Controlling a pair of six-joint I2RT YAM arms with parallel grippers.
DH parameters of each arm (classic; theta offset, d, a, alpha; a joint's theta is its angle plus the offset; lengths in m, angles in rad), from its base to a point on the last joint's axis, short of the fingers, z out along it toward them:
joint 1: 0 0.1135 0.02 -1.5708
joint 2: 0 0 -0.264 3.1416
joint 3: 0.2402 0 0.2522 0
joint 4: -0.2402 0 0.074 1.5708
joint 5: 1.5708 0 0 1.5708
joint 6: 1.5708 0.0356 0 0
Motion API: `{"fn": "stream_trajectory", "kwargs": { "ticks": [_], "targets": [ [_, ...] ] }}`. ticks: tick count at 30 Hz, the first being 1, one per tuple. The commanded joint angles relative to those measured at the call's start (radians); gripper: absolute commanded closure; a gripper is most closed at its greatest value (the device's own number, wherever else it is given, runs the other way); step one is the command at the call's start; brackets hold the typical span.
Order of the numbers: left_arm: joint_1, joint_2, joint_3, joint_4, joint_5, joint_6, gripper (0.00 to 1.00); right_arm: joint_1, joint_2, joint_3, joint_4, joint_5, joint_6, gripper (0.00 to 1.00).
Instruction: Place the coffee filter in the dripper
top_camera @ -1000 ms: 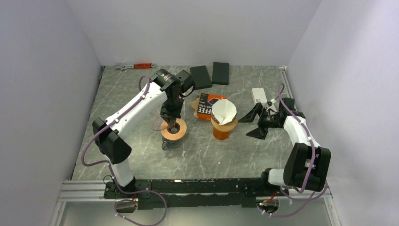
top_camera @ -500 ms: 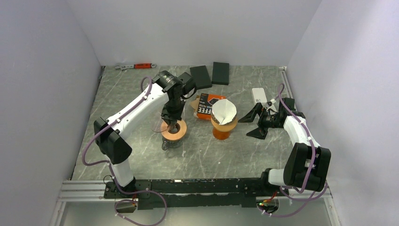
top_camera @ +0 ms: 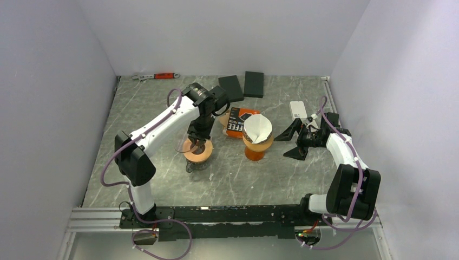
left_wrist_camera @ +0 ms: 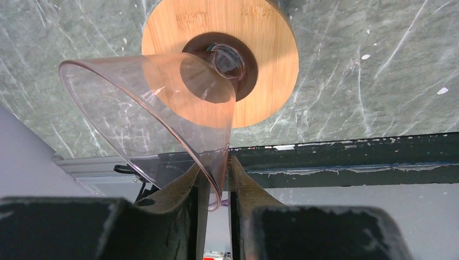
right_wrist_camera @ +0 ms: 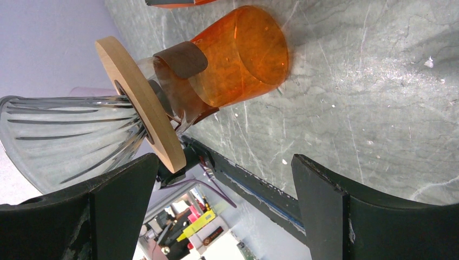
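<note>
A white paper coffee filter (top_camera: 258, 128) stands open in a ribbed glass dripper (right_wrist_camera: 70, 135) with a wooden collar, on an orange glass (right_wrist_camera: 238, 59) mid-table. To its left stands a second dripper (left_wrist_camera: 162, 103), a clear plastic cone on a wooden ring (top_camera: 197, 152). My left gripper (left_wrist_camera: 215, 168) hangs over this cone. The cone's rim sits between its fingers, which stand a narrow gap apart, the right one just off the rim. My right gripper (right_wrist_camera: 223, 162) is wide open and holds nothing, just right of the orange glass above the table.
An orange filter box (top_camera: 238, 120) lies behind the two drippers. Two black blocks (top_camera: 242, 85) and a red-handled wrench (top_camera: 159, 76) lie at the back. A white device (top_camera: 298, 110) lies behind my right arm. Grey walls close in both sides.
My left wrist has sunk a little above the clear dripper, and its fingers have parted slightly from the rim. The right arm and the filter have not moved.
</note>
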Motion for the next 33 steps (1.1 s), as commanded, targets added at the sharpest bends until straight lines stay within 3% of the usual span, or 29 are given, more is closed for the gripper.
{"fn": "stream_trajectory", "kwargs": {
  "ticks": [1,5,10,23,28,33],
  "targets": [
    [-0.011,0.019,0.041,-0.116,-0.025,0.009,0.76,-0.006,0.007,0.024,0.007,-0.001,-0.012,0.0],
    [-0.025,0.024,0.066,-0.116,-0.044,0.017,0.73,-0.006,0.004,0.028,0.003,0.002,-0.014,0.0],
    [-0.029,-0.005,0.103,-0.107,-0.044,0.017,0.62,-0.006,0.002,0.032,0.003,0.003,-0.011,0.0],
    [-0.027,-0.131,0.071,0.081,0.079,0.006,0.49,-0.006,-0.004,0.089,-0.024,0.045,-0.008,0.0],
    [-0.022,-0.181,0.066,0.123,0.092,-0.012,0.47,-0.007,-0.03,0.199,-0.079,0.154,-0.011,0.0],
    [-0.008,-0.23,0.09,0.151,0.076,-0.021,0.41,-0.007,-0.077,0.417,-0.133,0.332,-0.006,0.0]
  ]
}}
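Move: The pink dripper stands with its rim already between the slightly parted left fingers, its middle about 3 cm left of that hand and 4 cm below. Straight beneath the dripper, the wooden ring is about 9 cm below the hand. The filter-lined dripper stands 21 cm right and 4 cm ahead, 4 cm lower; the coffee filter box is 16 cm right, 15 cm ahead, 17 cm down. From the right hand, the pink dripper is some 35 cm left, roughly level fore-and-aft and 3 cm higher. Left fingers open wider and rise some 6 cm off the pink dripper's rim; open right hand retreats up, forward, right. ##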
